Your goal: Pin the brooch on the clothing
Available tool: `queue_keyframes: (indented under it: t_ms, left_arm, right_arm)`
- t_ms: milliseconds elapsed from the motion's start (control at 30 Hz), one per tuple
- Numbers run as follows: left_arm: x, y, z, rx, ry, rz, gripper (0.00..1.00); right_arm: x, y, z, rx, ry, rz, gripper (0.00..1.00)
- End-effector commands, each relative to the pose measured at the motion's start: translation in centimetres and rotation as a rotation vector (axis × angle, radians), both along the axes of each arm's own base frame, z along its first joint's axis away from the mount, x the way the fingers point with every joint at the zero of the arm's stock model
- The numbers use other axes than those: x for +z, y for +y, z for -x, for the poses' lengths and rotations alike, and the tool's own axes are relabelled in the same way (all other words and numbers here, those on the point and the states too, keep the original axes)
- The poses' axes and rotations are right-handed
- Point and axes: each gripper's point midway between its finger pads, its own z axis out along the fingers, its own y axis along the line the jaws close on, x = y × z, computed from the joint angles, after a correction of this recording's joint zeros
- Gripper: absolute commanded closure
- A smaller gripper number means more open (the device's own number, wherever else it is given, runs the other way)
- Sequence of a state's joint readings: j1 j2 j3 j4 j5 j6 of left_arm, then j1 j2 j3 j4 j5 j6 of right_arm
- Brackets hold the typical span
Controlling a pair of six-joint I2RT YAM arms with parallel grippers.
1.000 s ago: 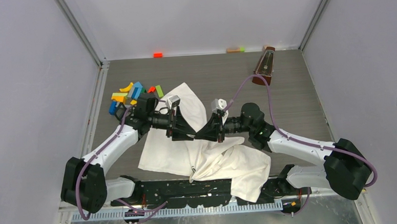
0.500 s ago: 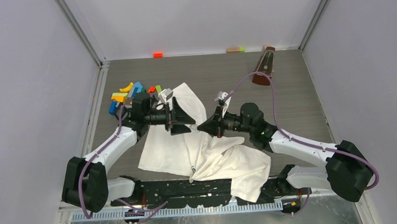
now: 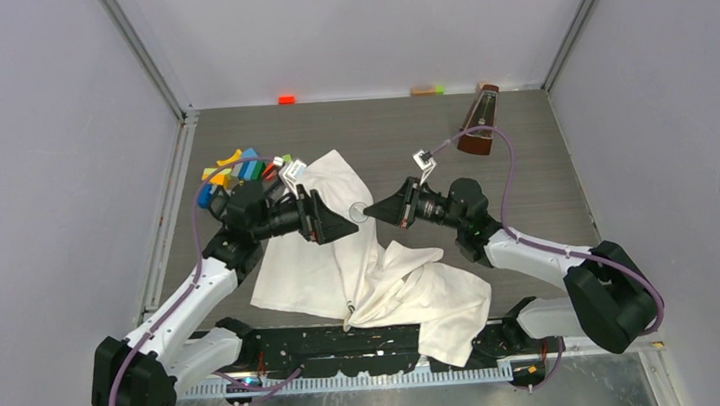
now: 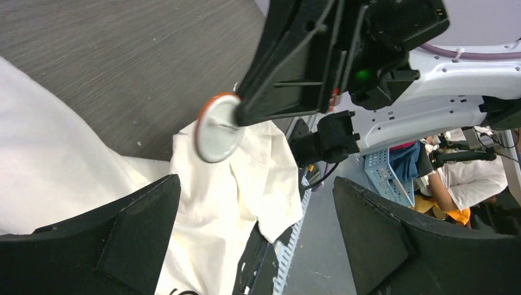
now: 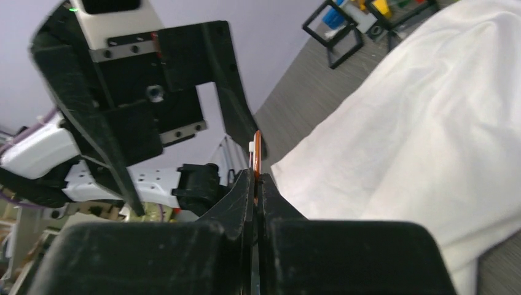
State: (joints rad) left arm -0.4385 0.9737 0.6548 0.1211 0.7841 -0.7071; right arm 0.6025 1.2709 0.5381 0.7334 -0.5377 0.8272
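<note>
The brooch (image 3: 360, 212), a small round disc with an orange rim and a pale back, hangs above the table. My right gripper (image 3: 373, 212) is shut on its edge. From the right wrist, the brooch (image 5: 257, 150) shows edge-on, just past the right gripper (image 5: 256, 178). The left gripper (image 3: 346, 225) faces it from the left, open, with nothing between its fingers. In the left wrist view the brooch (image 4: 216, 128) sits ahead of the open left gripper (image 4: 255, 180). The clothing (image 3: 313, 271), a white T-shirt, lies crumpled under both; its print is mostly hidden.
Several coloured blocks (image 3: 238, 167) lie at the far left beside the left arm. A wooden metronome (image 3: 479, 118) stands at the far right. A red block (image 3: 286, 99) and an orange-green one (image 3: 428, 90) sit by the back wall. The shirt's hem hangs over the near edge.
The left gripper has opened wide and moved toward the back wall. The right gripper has moved away from the near edge, with the brooch in it.
</note>
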Motion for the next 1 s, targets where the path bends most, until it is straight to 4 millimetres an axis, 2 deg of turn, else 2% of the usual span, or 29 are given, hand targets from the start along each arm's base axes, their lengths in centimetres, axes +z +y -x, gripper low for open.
queue_keyframes:
  t_ms: [0,167,200,333,500,633,833,967]
  left_arm:
    - [-0.4,0.1,-0.9,0.04,-0.054,-0.003,0.03]
    - [0.0,0.2,-0.8,0.041,-0.067,0.003,0.04]
    - [0.2,0.1,-0.7,0.031,-0.068,0.012,0.07]
    - [1.1,-0.5,0.0,-0.021,-0.04,0.074,0.35]
    - [1.6,-0.9,0.3,-0.043,-0.026,0.119,0.56]
    - [1.4,-0.9,0.2,-0.042,-0.017,0.121,0.62]
    - [1.4,-1.0,0.2,-0.046,-0.006,0.138,0.64]
    - [1.7,-1.1,0.4,-0.058,-0.003,0.15,0.75]
  right_arm:
    - [5.7,0.8,1.8,0.114,-0.025,-0.207,0.99]
    - [6.3,0.7,2.5,0.145,-0.04,-0.208,0.99]
    - [6.1,0.7,2.6,0.148,-0.034,-0.2,0.99]
    - [6.2,0.6,2.9,0.159,-0.042,-0.189,0.99]
    - [6.2,0.5,3.3,0.169,-0.048,-0.183,0.99]
    - [6.3,0.4,3.4,0.172,-0.049,-0.182,0.99]
    - [6.5,0.4,3.7,0.186,-0.053,-0.178,0.99]
    - [6.3,0.5,3.8,0.193,-0.052,-0.171,0.99]
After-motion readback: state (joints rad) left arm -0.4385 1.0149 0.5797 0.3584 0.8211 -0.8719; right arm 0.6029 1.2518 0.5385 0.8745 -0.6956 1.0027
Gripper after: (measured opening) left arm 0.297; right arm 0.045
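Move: The right hand already pinches the brooch by its rim, and the disc juts about 2 cm left of its finger pads. From the left hand, open wide and pointing at it, the brooch lies roughly 4 cm ahead, 3 cm to the right and 3 cm lower. The left hand's open fingers are about 4 cm back, 5 cm to the left and 3 cm above the right hand. The clothing lies some 20 cm below the left hand, its middle about 3 cm to the right and level fore and aft. The right hand keeps its shut grip on the brooch and lifts it about 4 cm while drawing it back some 3 cm, quickly at first and then easing off, its fingertips tipping up and the hand turning counter-clockwise by roughly 10 degrees, so that the disc comes in between the left gripper's fingers. The left hand dips about 2 cm and comes back up, then stays nearly in place while its fingers close from wide open to about a third and tilt up slightly, the tips ending on either side of the brooch's near edge, one by the pin side; whether they pinch anything yet can't be seen. ##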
